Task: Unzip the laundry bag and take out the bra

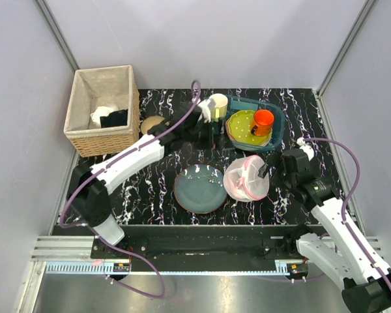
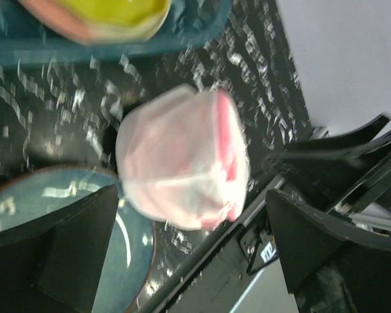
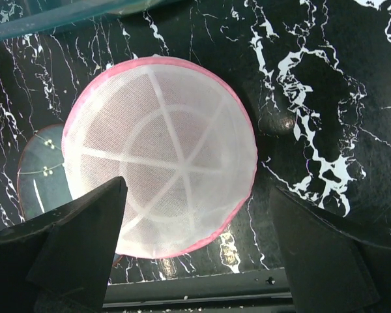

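The laundry bag (image 1: 246, 178), a round white mesh pouch with pink trim, lies on the black marbled table right of the blue-grey plate (image 1: 200, 188). Its flat mesh face (image 3: 159, 153) fills the right wrist view. The bra is hidden; only a blurred pink-red tint shows at the bag's edge (image 2: 225, 147). My left gripper (image 1: 208, 134) hangs open high above and just behind the bag (image 2: 182, 166), nothing between its fingers (image 2: 72, 254). My right gripper (image 1: 274, 166) stands open just right of the bag, its fingers (image 3: 78, 241) astride the bag's near edge without touching.
A wicker basket (image 1: 101, 111) at the back left holds white and black cloth. A teal tray (image 1: 278, 130) behind the bag carries a yellow-green plate (image 1: 241, 125) and an orange cup (image 1: 263, 120). A cream cup (image 1: 218, 103) and a tan round object (image 1: 153, 124) stand nearby.
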`<state>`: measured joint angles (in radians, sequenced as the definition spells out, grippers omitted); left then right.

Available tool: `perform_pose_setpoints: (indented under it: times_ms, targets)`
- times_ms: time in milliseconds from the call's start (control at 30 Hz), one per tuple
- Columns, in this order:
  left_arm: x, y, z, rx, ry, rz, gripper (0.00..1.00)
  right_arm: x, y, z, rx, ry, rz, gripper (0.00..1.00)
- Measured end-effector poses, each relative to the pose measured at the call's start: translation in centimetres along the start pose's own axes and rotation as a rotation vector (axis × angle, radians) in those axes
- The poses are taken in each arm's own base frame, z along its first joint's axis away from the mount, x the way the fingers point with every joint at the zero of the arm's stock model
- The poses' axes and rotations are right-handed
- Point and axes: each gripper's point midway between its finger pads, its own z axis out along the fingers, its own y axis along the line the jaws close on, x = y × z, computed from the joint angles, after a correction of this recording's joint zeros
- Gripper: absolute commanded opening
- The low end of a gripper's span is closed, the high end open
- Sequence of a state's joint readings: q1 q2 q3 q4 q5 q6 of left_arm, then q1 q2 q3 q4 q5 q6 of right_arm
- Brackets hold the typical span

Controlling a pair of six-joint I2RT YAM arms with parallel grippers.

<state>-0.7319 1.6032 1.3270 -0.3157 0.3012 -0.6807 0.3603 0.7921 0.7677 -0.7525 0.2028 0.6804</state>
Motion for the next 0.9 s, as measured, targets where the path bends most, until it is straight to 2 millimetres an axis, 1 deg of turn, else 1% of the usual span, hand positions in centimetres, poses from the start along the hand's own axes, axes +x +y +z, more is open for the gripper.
perform_pose_setpoints:
  times_ms: [33,67,133,200,233,300,367,433,467,500,567,600,633,667,700,800,900]
  targets:
    - [-0.7,-0.6,-0.1,0.003,0.003,0.028,0.97,0.2,-0.1,0.0,0.000,0.004,0.007,1.00]
    - [-2.6,-2.2,0.1,0.020,-0.004,0.078,0.94,0.3,-0.3,-0.1,0.002,0.004,0.014,1.00]
    - [-5.0,-4.0,0.8,0.043,-0.029,0.143,0.91,0.2,-0.4,-0.5,0.001,-0.003,0.025,1.00]
    - [-6.4,-5.4,1.7,0.068,-0.036,0.196,0.87,0.1,-0.5,-0.9,-0.007,-0.014,0.036,1.00]
    - [-6.5,-5.6,2.3,0.077,-0.024,0.210,0.87,0.0,-0.5,-1.2,-0.012,-0.022,0.040,1.00]
    - [-5.8,-5.6,3.8,0.085,0.033,0.230,0.84,-0.1,-0.6,-1.6,-0.013,-0.034,0.047,1.00]
    - [-4.5,-4.9,5.7,0.079,0.099,0.239,0.81,-0.3,-0.8,-1.9,-0.009,-0.045,0.051,1.00]
    - [-2.2,-3.8,7.8,0.069,0.184,0.240,0.69,-0.3,-0.9,-2.1,-0.011,-0.052,0.054,1.00]
    - [-1.0,-3.3,8.6,0.064,0.223,0.236,0.62,-0.3,-1.0,-2.2,-0.010,-0.052,0.056,1.00]
    - [0.4,-2.8,9.3,0.060,0.268,0.231,0.49,-0.3,-1.0,-2.3,-0.009,-0.051,0.058,1.00]
    - [2.8,-1.8,10.3,0.052,0.350,0.215,0.35,-0.1,-1.2,-2.3,-0.003,-0.044,0.063,1.00]
    - [3.6,-1.7,10.6,0.052,0.374,0.205,0.27,-0.1,-1.2,-2.3,-0.002,-0.043,0.065,1.00]
    - [4.3,-1.7,10.8,0.059,0.398,0.203,0.12,0.0,-1.2,-2.3,-0.001,-0.042,0.068,1.00]
    - [4.7,-1.8,10.8,0.064,0.411,0.196,0.03,0.0,-1.2,-2.3,0.000,-0.042,0.069,1.00]
    - [5.0,-1.9,10.7,0.074,0.423,0.193,0.00,0.0,-1.2,-2.2,0.002,-0.039,0.070,1.00]
    - [4.8,-2.4,10.4,0.101,0.428,0.190,0.00,0.2,-1.2,-2.0,0.011,-0.029,0.073,1.00]
    - [4.6,-2.2,9.8,0.100,0.415,0.173,0.00,0.5,-1.2,-1.5,0.021,-0.006,0.081,1.00]
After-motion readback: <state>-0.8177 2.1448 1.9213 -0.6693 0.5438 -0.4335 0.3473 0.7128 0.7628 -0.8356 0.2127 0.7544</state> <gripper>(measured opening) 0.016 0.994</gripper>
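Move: Down and to the left hand's right is the laundry bag: its middle lies about 12 cm to the right, 5 cm back and some 11 cm below. The grey plate stands roughly 17 cm to the left of the bag and 4 cm nearer the base; the green dish in the tray is about 18 cm farther out than the bag, with the orange mug 6 cm to the right of the dish. From the right hand the bag is some 8 cm left, 3 cm ahead and 8 cm below. Sweeping rightward about 9 cm, the left hand first arcs up and forward, then drops some 13 cm and draws back onto the far side of the laundry bag, turning clockwise about 25 degrees. Its open fingers shut at the bottom, pinching the mesh at the pink zipper edge. The right hand, still open, eases back a couple of centimetres. ##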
